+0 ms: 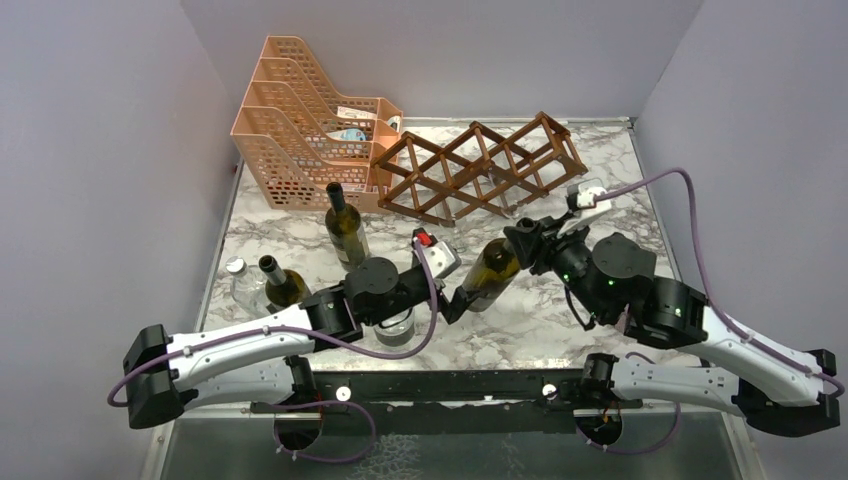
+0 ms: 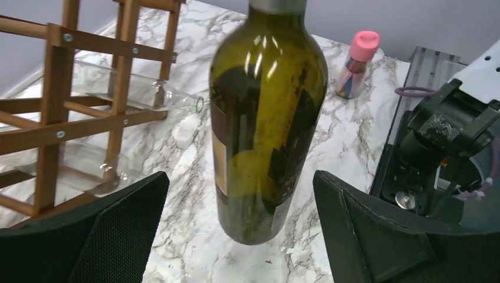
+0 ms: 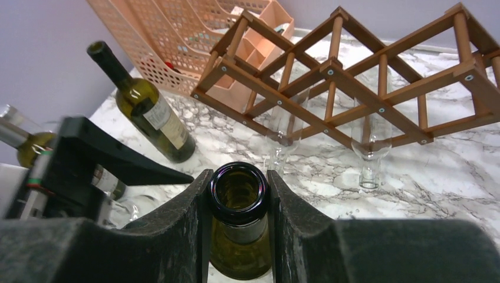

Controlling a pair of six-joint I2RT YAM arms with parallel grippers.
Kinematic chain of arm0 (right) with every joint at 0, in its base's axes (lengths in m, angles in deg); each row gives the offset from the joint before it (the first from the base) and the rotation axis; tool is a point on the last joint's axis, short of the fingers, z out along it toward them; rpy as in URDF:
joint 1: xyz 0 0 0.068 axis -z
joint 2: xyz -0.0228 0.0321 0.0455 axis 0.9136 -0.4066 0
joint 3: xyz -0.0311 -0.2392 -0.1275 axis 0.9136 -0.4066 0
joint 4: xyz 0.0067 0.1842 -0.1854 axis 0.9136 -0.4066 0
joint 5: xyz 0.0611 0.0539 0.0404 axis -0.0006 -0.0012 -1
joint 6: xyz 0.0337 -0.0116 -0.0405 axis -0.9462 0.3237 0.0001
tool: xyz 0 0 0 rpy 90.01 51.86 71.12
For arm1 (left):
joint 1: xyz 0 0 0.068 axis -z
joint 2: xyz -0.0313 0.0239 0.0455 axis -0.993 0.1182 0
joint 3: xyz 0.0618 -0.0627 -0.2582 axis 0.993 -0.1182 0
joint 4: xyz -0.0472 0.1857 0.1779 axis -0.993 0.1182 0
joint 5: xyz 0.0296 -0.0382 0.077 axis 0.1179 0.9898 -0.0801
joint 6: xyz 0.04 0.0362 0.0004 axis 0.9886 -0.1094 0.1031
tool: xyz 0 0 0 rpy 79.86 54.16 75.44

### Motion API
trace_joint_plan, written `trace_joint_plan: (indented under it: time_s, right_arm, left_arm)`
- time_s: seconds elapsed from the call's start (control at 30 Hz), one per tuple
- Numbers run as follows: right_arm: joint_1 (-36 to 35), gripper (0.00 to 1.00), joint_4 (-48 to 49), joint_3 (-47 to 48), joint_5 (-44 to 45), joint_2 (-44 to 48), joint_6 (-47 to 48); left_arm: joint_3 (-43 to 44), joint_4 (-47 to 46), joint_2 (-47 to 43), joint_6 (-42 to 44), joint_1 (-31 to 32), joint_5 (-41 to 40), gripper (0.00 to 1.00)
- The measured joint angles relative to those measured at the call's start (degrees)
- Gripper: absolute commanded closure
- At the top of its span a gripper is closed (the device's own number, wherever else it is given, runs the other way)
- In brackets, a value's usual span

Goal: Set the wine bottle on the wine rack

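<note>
A dark green wine bottle (image 1: 492, 272) is tilted over the marble table, neck toward the right arm. My right gripper (image 1: 527, 243) is shut on the neck just below the open mouth (image 3: 239, 190). My left gripper (image 1: 456, 300) is open at the bottle's base. Its black fingers (image 2: 127, 218) stand wide on either side of the bottle (image 2: 265, 118) without touching it. The reddish-brown wooden wine rack (image 1: 480, 170) sits behind the bottle at the back of the table. The rack also shows in the right wrist view (image 3: 354, 76) and in the left wrist view (image 2: 59, 118).
A peach perforated file tray (image 1: 300, 120) stands at the back left. Two more green bottles (image 1: 346, 228) (image 1: 280, 282) and a clear one (image 1: 240, 285) stand on the left. Clear glass bottles (image 3: 369, 141) lie in the rack. A small pink-capped bottle (image 2: 357, 65) stands to the right.
</note>
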Motion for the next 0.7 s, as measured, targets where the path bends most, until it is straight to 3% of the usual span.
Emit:
trace_joint_plan:
  time_s: [0.4, 0.7]
  right_arm:
    - [0.0, 0.99, -2.0, 4.7, -0.5, 1.5, 0.2]
    - [0.0, 0.99, -3.0, 5.7, -3.5, 3.0, 0.2]
  left_arm:
    - [-0.3, -9.8, 13.9, 2.2, 0.0, 5.2, 0.01]
    - [-1.3, -20.3, 16.7, 6.1, 0.0, 5.2, 0.01]
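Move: My left hand is empty and open. The wine bottle's middle is about 6 cm to its right, 2 cm ahead and nearly level; my right hand, gripping the neck, has that middle roughly 10 cm below, 3 cm to the left and 2 cm back. From my left hand, the wine rack's middle is some 28 cm ahead, 7 cm right and 15 cm lower. The clear jug is 14 cm left and 4 cm back, 16 cm lower. I swing my wide-open left hand about 6 cm right, dipping some 5 cm and coming back up a little, so that its fingers reach either side of the hanging bottle's lower body without closing. Meanwhile my right hand keeps its grip on the neck and lifts about 4 cm, easing slightly back and right. ##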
